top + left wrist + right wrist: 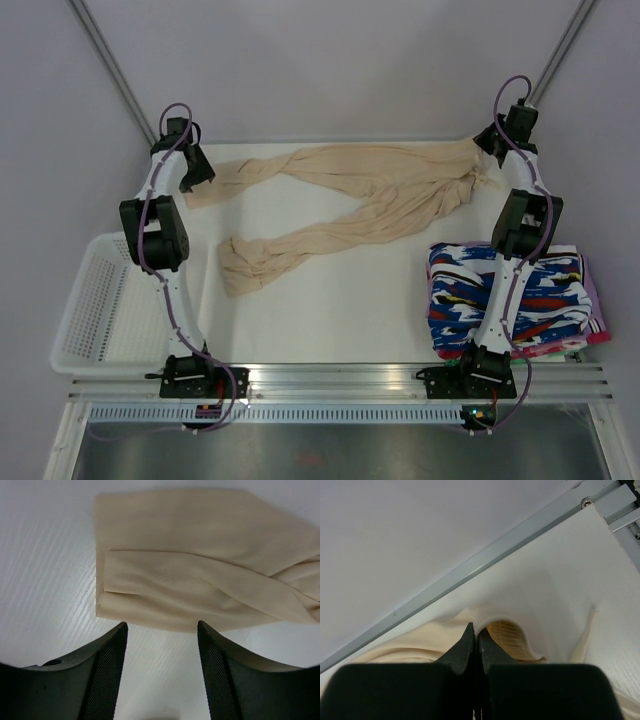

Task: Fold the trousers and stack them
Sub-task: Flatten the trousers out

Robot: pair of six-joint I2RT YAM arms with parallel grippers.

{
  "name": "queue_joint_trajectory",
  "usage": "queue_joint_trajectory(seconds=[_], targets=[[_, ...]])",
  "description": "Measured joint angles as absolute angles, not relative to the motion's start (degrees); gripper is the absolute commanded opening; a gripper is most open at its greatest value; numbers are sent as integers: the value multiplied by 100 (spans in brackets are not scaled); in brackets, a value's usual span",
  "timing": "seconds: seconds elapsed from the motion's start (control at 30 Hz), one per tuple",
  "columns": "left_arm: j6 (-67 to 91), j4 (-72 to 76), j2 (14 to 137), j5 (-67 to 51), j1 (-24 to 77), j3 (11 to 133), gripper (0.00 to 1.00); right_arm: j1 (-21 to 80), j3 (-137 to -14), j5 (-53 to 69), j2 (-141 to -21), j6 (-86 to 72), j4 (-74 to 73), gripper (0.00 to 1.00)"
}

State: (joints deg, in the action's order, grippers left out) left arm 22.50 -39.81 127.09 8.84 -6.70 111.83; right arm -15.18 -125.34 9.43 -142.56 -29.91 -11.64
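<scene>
The beige trousers lie spread across the back of the table, waist at the right, two long legs running left. One leg end lies flat on the white tabletop just ahead of my left gripper, which is open with only bare table between its fingers. In the top view my left gripper hovers at that cuff. My right gripper is shut on a raised fold of the trousers' waistband at the far right corner.
A white mesh basket stands off the table's left edge. A stack of folded blue, white, red and black patterned garments lies at the right front, beside the right arm. A metal rail runs along the back edge.
</scene>
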Motion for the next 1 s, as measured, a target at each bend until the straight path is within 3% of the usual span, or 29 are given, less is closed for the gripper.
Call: queue_joint_trajectory(seconds=[0.2, 0.57, 1.0], targets=[[2241, -4497, 13340, 1076, -906, 11406, 67, -1516, -12468, 963, -14243, -3006, -1164, 0], [2246, -4357, 13362, 1232, -972, 11539, 68, -1472, -12411, 1015, -14243, -3048, -1164, 0], [2375, -3861, 13806, 1135, -1002, 11909, 63, -1446, -12409, 1002, -14243, -3037, -1168, 0]])
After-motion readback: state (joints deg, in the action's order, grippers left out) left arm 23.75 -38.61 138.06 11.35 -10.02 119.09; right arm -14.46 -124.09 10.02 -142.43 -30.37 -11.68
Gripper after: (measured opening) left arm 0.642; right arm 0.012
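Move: Ahead and to the left of the open left hand, about 3 cm out and 6 cm across, lies the hem of the trousers' far leg, roughly 7 cm below the fingertips. The near leg's end lies some 22 cm back and 11 cm to the right of that hand, at table level. For the right hand, which already holds the trousers' waist end, the far hem is about 80 cm left and 11 cm back. Sinking about 5 cm, the left hand first draws back slightly and left, tipping its fingers steeper by some 10 degrees. It then swings forward while rising a little and levelling again, and dips once more over the far leg's hem, fingers still apart. The right hand keeps its grip on the waist end, easing about 1 cm left and down. ##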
